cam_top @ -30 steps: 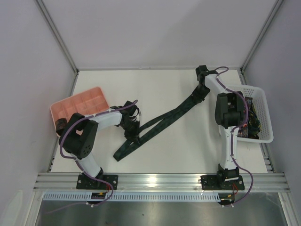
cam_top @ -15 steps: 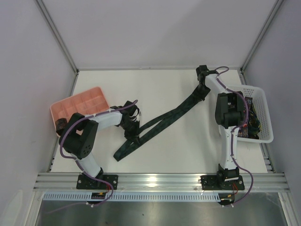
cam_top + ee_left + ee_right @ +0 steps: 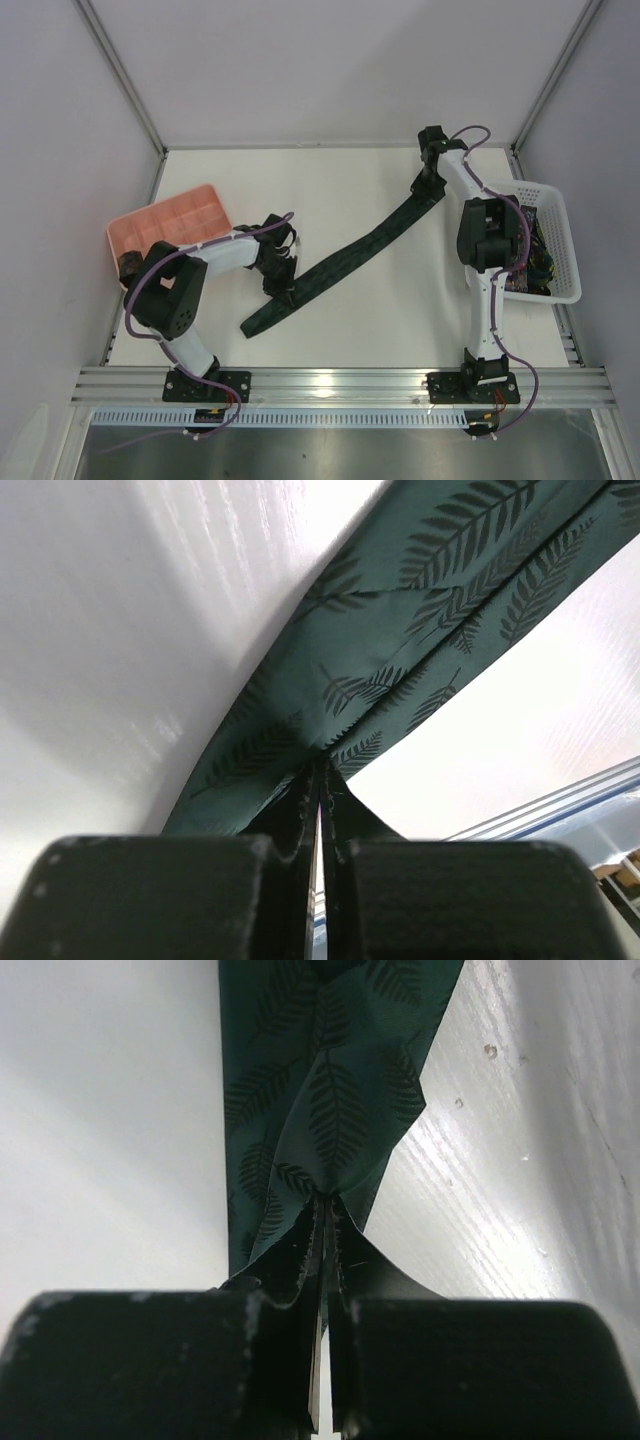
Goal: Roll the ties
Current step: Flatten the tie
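Observation:
A dark green tie (image 3: 350,256) with a fern print runs in a slant across the white table, from near the front left to the back right. My left gripper (image 3: 281,283) is shut on it near its lower end; the left wrist view shows the green tie (image 3: 400,670) pinched at the left gripper's (image 3: 320,770) tips. My right gripper (image 3: 428,190) is shut on the upper end, and the right wrist view shows the tie (image 3: 320,1090) folded into the right gripper's (image 3: 325,1205) tips. More ties (image 3: 535,262) lie in the basket.
A white lattice basket (image 3: 568,262) stands at the right edge beside the right arm. A pink compartment tray (image 3: 170,222) sits at the left, with a small dark coil (image 3: 130,266) at its near corner. Grey walls close in the table on three sides.
The tie lay as two slack spread strands; now it is one narrower, straighter band between the grippers. The right gripper has shifted slightly toward the back, and both have closed tighter.

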Tool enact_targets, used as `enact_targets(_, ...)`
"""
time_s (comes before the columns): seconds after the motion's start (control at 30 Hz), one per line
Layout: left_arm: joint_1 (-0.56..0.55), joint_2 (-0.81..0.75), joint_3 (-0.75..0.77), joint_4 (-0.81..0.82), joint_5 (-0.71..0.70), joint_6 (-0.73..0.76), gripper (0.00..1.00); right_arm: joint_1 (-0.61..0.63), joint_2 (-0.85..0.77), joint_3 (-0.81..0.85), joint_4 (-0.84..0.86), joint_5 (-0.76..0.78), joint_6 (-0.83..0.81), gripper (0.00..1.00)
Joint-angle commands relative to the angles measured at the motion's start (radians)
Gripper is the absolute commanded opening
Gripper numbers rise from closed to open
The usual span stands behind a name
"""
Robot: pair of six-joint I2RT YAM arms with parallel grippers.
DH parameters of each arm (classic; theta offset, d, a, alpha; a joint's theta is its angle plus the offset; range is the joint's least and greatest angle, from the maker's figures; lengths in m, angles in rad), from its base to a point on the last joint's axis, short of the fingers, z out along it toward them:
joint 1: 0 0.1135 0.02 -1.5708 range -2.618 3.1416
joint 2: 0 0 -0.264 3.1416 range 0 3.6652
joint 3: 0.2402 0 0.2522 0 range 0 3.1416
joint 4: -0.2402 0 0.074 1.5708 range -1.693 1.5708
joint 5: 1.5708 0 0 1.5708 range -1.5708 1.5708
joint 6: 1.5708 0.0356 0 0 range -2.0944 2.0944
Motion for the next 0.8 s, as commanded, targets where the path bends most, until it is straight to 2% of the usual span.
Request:
enact_targets(0.0, -0.007, -0.056, 0.006, -0.014, -0.037, 0.047, 0.03, -0.012, 0.032, 0.037, 0.003, 0.039, -0.044, 0.00)
enact_targets(0.13, -0.013, -0.148, -0.006, -0.021, -0.010, 0.047, 0.11, -0.022, 0.047, 0.043, 0.007, 0.048, -0.053, 0.00)
enact_targets(0.2, -0.013, -0.189, -0.006, -0.029, 0.011, 0.044, 0.21, -0.032, 0.060, 0.037, 0.008, 0.047, -0.059, 0.00)
enact_targets(0.27, -0.013, -0.240, 0.003, -0.049, 0.005, 0.027, 0.25, -0.038, 0.067, 0.039, 0.007, 0.028, -0.064, 0.00)
enact_targets(0.37, -0.011, -0.277, 0.033, -0.083, -0.009, 0.001, 0.33, -0.035, 0.064, 0.043, -0.001, 0.002, -0.079, 0.14)
enact_targets(0.4, -0.010, -0.277, 0.050, -0.093, -0.027, -0.002, 0.39, -0.027, 0.052, 0.046, -0.006, -0.001, -0.087, 0.25)
enact_targets(0.5, -0.002, -0.251, 0.075, -0.119, -0.075, 0.018, 0.43, -0.012, 0.018, 0.049, -0.035, -0.010, -0.090, 0.44)
enact_targets(0.57, 0.009, -0.231, 0.075, -0.139, -0.096, 0.027, 0.43, -0.003, -0.006, 0.054, -0.053, -0.022, -0.088, 0.48)
enact_targets(0.67, 0.027, -0.196, 0.064, -0.162, -0.133, 0.027, 0.41, 0.031, -0.057, 0.059, -0.087, -0.027, -0.103, 0.49)
enact_targets(0.77, 0.035, -0.185, 0.049, -0.175, -0.164, 0.018, 0.41, 0.071, -0.123, -0.013, -0.063, -0.129, -0.110, 0.48)
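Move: The left hand's shut fingers already pinch the tie; its near end lies about 6 cm back and 10 cm left, level with them, and the pink tray about 15 cm ahead and 27 cm left. The right hand holds the tie's far end roughly 3 cm off the table; its laying-down spot is 3 cm below and 2 cm right. The white basket stands about 11 cm back and 20 cm right of that hand. Both hands let go of the tie. The left fingers open to nearly half while lifting about 7 cm straight up off the cloth, then sink back 2 cm and slip 2 cm left. The right hand, still pinching, lowers the far end some 3 cm and draws it 2 cm right, opens about halfway low over the table, then swings left roughly 3.5 cm, a little back and up. ##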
